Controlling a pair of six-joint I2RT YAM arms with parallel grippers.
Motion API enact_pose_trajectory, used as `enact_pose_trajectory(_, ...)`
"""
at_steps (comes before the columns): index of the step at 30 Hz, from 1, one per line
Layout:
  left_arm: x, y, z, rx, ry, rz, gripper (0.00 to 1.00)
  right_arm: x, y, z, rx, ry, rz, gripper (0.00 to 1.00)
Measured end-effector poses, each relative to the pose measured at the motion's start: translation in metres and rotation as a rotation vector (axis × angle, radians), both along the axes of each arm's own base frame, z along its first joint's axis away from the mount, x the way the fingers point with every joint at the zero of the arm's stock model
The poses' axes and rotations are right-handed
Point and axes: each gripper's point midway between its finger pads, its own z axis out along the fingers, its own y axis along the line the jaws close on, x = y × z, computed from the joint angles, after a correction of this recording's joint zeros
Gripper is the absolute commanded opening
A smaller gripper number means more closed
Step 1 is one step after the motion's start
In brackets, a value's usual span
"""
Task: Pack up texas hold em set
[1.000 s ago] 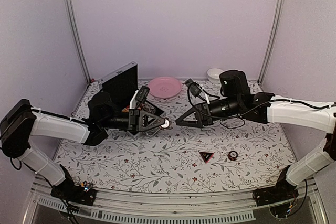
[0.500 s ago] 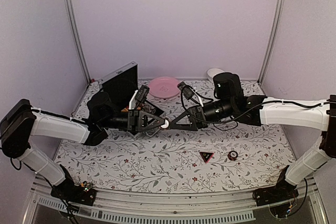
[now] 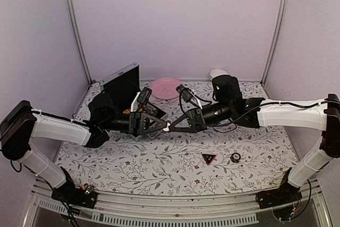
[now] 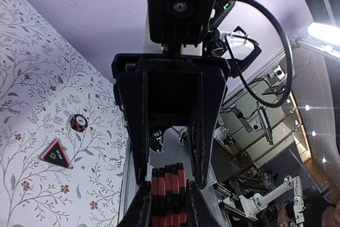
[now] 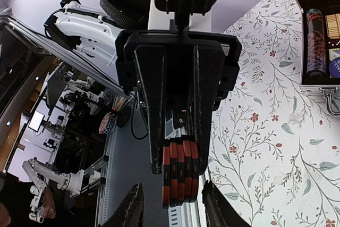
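My left gripper (image 3: 164,126) is shut on a short red-and-black chip stack (image 4: 169,192) and holds it above the table in the middle. My right gripper (image 3: 172,126) faces it tip to tip and is open. In the right wrist view its fingertips (image 5: 133,206) stand on either side of the chip stack (image 5: 179,176) without touching it. The open silver case (image 3: 123,84) stands behind the left arm, lid up. Its tray (image 5: 319,35) holds a chip stack and card decks. A black-and-red triangle (image 3: 209,158) and a small loose chip stack (image 3: 235,157) lie on the cloth at the front right.
A pink plate (image 3: 166,87) and a small white bowl (image 3: 218,74) sit at the back of the flowered cloth. The case's metal handle (image 5: 332,102) points toward the middle. Metal posts stand at the back corners.
My right arm has moved left until its open fingers reach the chip stack held in my left gripper. The left arm has stayed almost still.
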Motion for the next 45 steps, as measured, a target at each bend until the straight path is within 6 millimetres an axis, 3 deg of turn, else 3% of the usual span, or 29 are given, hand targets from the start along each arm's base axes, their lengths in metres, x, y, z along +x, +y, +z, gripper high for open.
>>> enact_pose_trajectory(11, -0.005, -0.001, 0.002, -0.007, -0.009, -0.018, 0.0, -0.002, 0.007, -0.001, 0.023, 0.015, 0.021, 0.3)
enact_pose_trajectory(24, -0.005, -0.001, 0.003, -0.012, -0.015, -0.021, 0.01, -0.005, 0.007, -0.002, 0.017, 0.051, 0.033, 0.08)
enact_pose_trajectory(28, -0.004, -0.001, 0.001, -0.005, -0.022, -0.015, 0.14, -0.005, 0.007, -0.002, 0.014, 0.058, 0.028, 0.04)
enact_pose_trajectory(36, 0.003, -0.001, -0.006, 0.039, -0.074, 0.038, 0.52, -0.001, 0.009, -0.008, 0.001, 0.075, -0.001, 0.04)
enact_pose_trajectory(43, 0.011, 0.003, -0.018, 0.094, -0.087, 0.118, 0.87, 0.0, 0.007, -0.023, -0.027, 0.095, -0.038, 0.04)
enact_pose_trajectory(45, 0.013, 0.007, -0.018, 0.102, -0.101, 0.147, 0.93, 0.002, 0.006, -0.027, -0.039, 0.098, -0.052, 0.04)
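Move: My left hand holds a short chip stack out to its right, the stack's middle about 1 cm beyond the finger point; it sits some 2 cm left of my right hand's point, between its half-open fingers. From the left hand, the case lies about 25 cm ahead and 16 cm left, the triangular marker about 18 cm right and 3 cm ahead, the other chip stack roughly 31 cm right and 3 cm ahead, all over 20 cm below. I ease my right hand about 1 cm left onto the held chips and shut its fingers until they pinch the stack. Only then do I spread my left fingers wide and let go, that hand sinking about 2 cm, edging forward and turning slightly counter-clockwise, while my right hand keeps its grip and lowers some 2.5 cm. ##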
